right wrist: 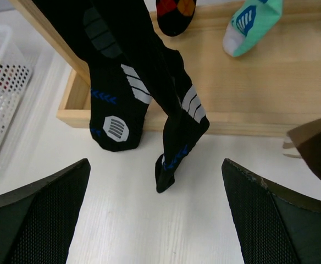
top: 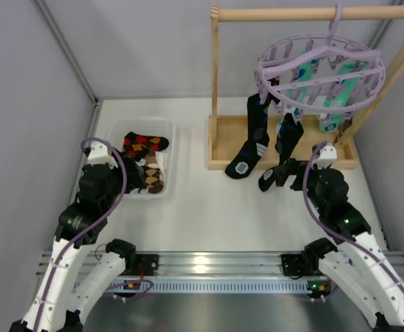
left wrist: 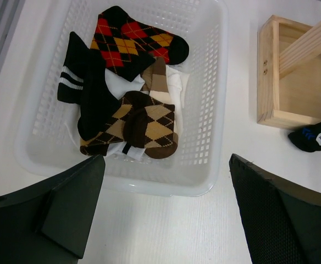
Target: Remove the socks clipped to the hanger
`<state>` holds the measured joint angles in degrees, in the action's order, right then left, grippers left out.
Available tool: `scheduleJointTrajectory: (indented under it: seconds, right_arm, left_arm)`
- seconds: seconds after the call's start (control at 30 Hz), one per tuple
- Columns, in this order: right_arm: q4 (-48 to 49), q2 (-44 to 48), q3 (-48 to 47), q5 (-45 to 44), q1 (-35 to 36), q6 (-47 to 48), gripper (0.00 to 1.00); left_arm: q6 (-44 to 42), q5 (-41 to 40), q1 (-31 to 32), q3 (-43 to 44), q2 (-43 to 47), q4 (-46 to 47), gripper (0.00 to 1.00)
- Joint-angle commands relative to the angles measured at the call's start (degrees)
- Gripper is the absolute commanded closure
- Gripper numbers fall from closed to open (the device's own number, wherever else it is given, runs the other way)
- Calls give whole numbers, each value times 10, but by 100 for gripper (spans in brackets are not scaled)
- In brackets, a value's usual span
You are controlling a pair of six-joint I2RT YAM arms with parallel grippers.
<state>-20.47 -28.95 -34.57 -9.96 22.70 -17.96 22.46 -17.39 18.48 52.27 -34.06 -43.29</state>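
The lilac round hanger (top: 319, 69) hangs by its hook from the wooden rail. Two long black socks (top: 254, 138) (top: 285, 145) dangle from its front pegs, their toes hanging above the table. Turquoise socks (top: 340, 90) are clipped further back. In the right wrist view the black socks (right wrist: 114, 118) (right wrist: 180, 132) hang just ahead, with a turquoise toe (right wrist: 248, 25) and an orange-diamond toe (right wrist: 174, 11) above the wooden base. My right gripper (right wrist: 155, 165) is open, well above the table, with the nearer black sock's toe just ahead of its fingers and untouched. My left gripper (left wrist: 166, 165) is open at the basket's near rim.
A white mesh basket (left wrist: 218, 110) at the left holds a red-orange argyle sock (left wrist: 130, 38), a brown argyle sock (left wrist: 149, 124) and a black striped one (left wrist: 75, 71). The wooden frame's base tray (top: 219, 145) and top rail (top: 285, 12) stand at the back right. Grey walls close in both sides.
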Motion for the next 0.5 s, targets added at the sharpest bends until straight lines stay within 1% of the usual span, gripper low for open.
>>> scheduleJointTrajectory:
  seconds: [0.0,0.03,0.1,0.2,0.23,0.27,0.3,0.37,0.4,0.47]
  right_arm:
    - [153,-61,33,25,-5,-1,1]
    - [191,-75,44,17,-5,-5,1]
    - [227,-120,67,-12,-5,-16,1]
    - [297,-176,92,-4,-5,-34,3]
    - [343,-188,100,2,-5,-38,6]
    - [359,-197,108,6,-5,-40,10]
    - [375,-215,117,1,-5,-38,20]
    - [414,-229,131,-26,-5,-38,34]
    - [424,-236,136,-35,-5,-37,46]
    - [446,-237,143,-45,-5,-33,65]
  left_arm:
    - [2,8,2,-4,-1,30,1]
    - [2,8,2,-3,-1,30,1]
    - [2,9,2,-3,-1,30,1]
    - [2,9,3,-3,-1,30,2]
    - [2,9,3,-3,-1,30,2]
    - [2,9,4,-3,-2,30,1]
    - [2,9,4,-3,-1,29,1]
    - [1,9,4,-2,-2,29,2]
    - [1,10,4,-2,-1,29,1]
    - [1,10,4,-1,-1,30,1]
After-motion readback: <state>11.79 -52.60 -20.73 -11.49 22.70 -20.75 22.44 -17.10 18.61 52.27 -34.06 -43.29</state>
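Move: The foot of the nearer hanging black sock lies about 7 cm ahead of the right hand, 2 cm to its left and some 10 cm below. The other black sock's foot is about 9 cm farther left than that foot and 4 cm farther out; the brown patterned sock's end hangs about 11 cm to the right hand's right, 6 cm ahead and roughly level in height. From the idle left hand, the nearer foot lies some 45 cm to the right, 8 cm ahead and 13 cm down. The right hand dives at the nearer hanging black sock, sinking about 10 cm while reaching some 6 cm forward and drifting slightly left, fingers wide open until they come down on either side of its foot. As the descent slows, the fingers close to a bit under half open around the foot just above the toe, with the fingers still pointing mostly forward and dipping only a few degrees. ##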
